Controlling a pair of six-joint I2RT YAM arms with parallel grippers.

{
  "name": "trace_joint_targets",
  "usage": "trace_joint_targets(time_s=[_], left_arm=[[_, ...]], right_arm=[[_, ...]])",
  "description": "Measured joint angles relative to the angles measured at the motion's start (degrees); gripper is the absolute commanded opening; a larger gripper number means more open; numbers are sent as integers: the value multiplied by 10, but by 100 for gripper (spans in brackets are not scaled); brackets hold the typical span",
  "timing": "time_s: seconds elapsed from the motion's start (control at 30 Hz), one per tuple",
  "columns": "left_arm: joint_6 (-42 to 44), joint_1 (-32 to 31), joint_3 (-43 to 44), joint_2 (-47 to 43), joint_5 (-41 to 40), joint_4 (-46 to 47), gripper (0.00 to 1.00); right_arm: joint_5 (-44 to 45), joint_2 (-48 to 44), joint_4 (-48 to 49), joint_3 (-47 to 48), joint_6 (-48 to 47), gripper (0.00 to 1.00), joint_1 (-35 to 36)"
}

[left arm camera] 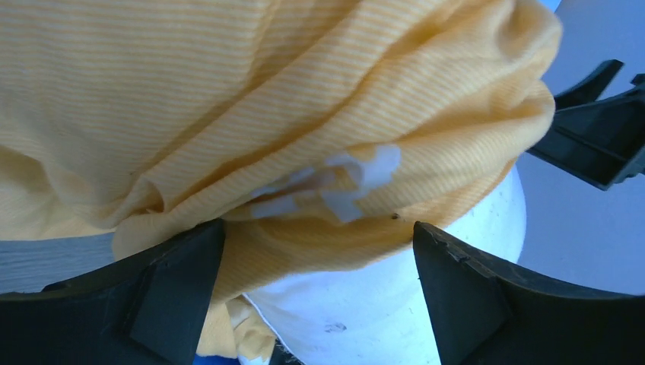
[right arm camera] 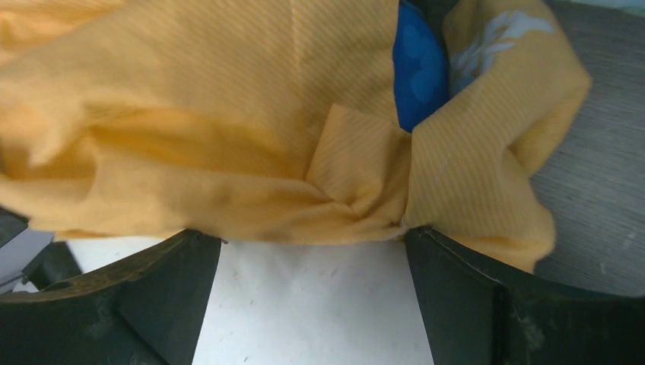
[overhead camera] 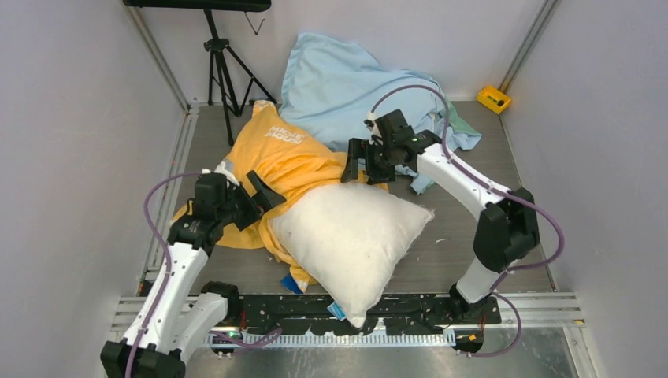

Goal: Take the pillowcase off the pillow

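Note:
The white pillow (overhead camera: 350,236) lies in the middle of the table, one corner pointing at the near edge. The orange-yellow pillowcase (overhead camera: 283,157) is bunched behind it and to its left, still lapping over its far left end. My left gripper (overhead camera: 264,197) is open at the pillow's left end. In the left wrist view its jaws (left arm camera: 318,228) stand wide apart, with orange folds (left arm camera: 304,91) above and the pillow (left arm camera: 380,304) between them. My right gripper (overhead camera: 358,161) is open at the pillow's far edge. In the right wrist view its jaws (right arm camera: 308,232) stand wide over the pillow (right arm camera: 312,304), their tips at the pillowcase (right arm camera: 190,137).
A pale light-blue cloth (overhead camera: 346,83) is heaped at the back. A black tripod (overhead camera: 224,67) stands at the back left and a small yellow box (overhead camera: 494,98) at the back right. Walls close in on both sides. Blue edging (overhead camera: 293,282) shows near the front rail.

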Motion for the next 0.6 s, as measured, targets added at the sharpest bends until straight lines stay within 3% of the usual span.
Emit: trace_joint_targets(time_s=[0.1, 0.17, 0.23, 0.27, 0.33, 0.4, 0.43, 0.6], left_arm=[[-32, 0, -52, 35, 34, 66, 98], [-49, 0, -76, 45, 45, 101, 98], [-69, 0, -106, 57, 58, 152, 92], [-81, 0, -121, 65, 64, 182, 82], [-97, 1, -140, 83, 74, 226, 43], [-106, 2, -147, 102, 83, 260, 6], [-109, 2, -148, 106, 86, 271, 0], [-75, 1, -147, 21, 45, 247, 0]], right_arm=[[-43, 50, 24, -16, 0, 96, 0], [-67, 61, 47, -38, 0, 83, -1], [-83, 61, 64, -54, 0, 56, 0], [-89, 61, 73, -59, -2, 37, 1], [-91, 61, 86, -61, -2, 3, 11], [-71, 57, 86, -56, -2, 0, 31], [-50, 55, 76, -47, -4, 0, 44], [60, 19, 22, 14, -29, 0, 119]])
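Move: The pillowcase's bunched edge runs under both open grippers: from the left hand the part to grab is about 3 cm ahead, 3 cm right and 6 cm down; from the right hand, 1 cm back, 2 cm left and 5 cm down. The bare white pillow's middle lies roughly 20 cm back and 1 cm left of the right hand, 10 cm lower; the blue pillow's is some 16 cm ahead of that hand, straight out and 12 cm lower. Sinking onto the pillowcase with open fingers, both hands pinch its bunched edge: the left goes down about 6 cm, also forward and right, shuts on the cloth and lifts some 3 cm. The right drops about 5 cm while easing left, shuts on its fold, then pulls up about 5 cm, left and back. ##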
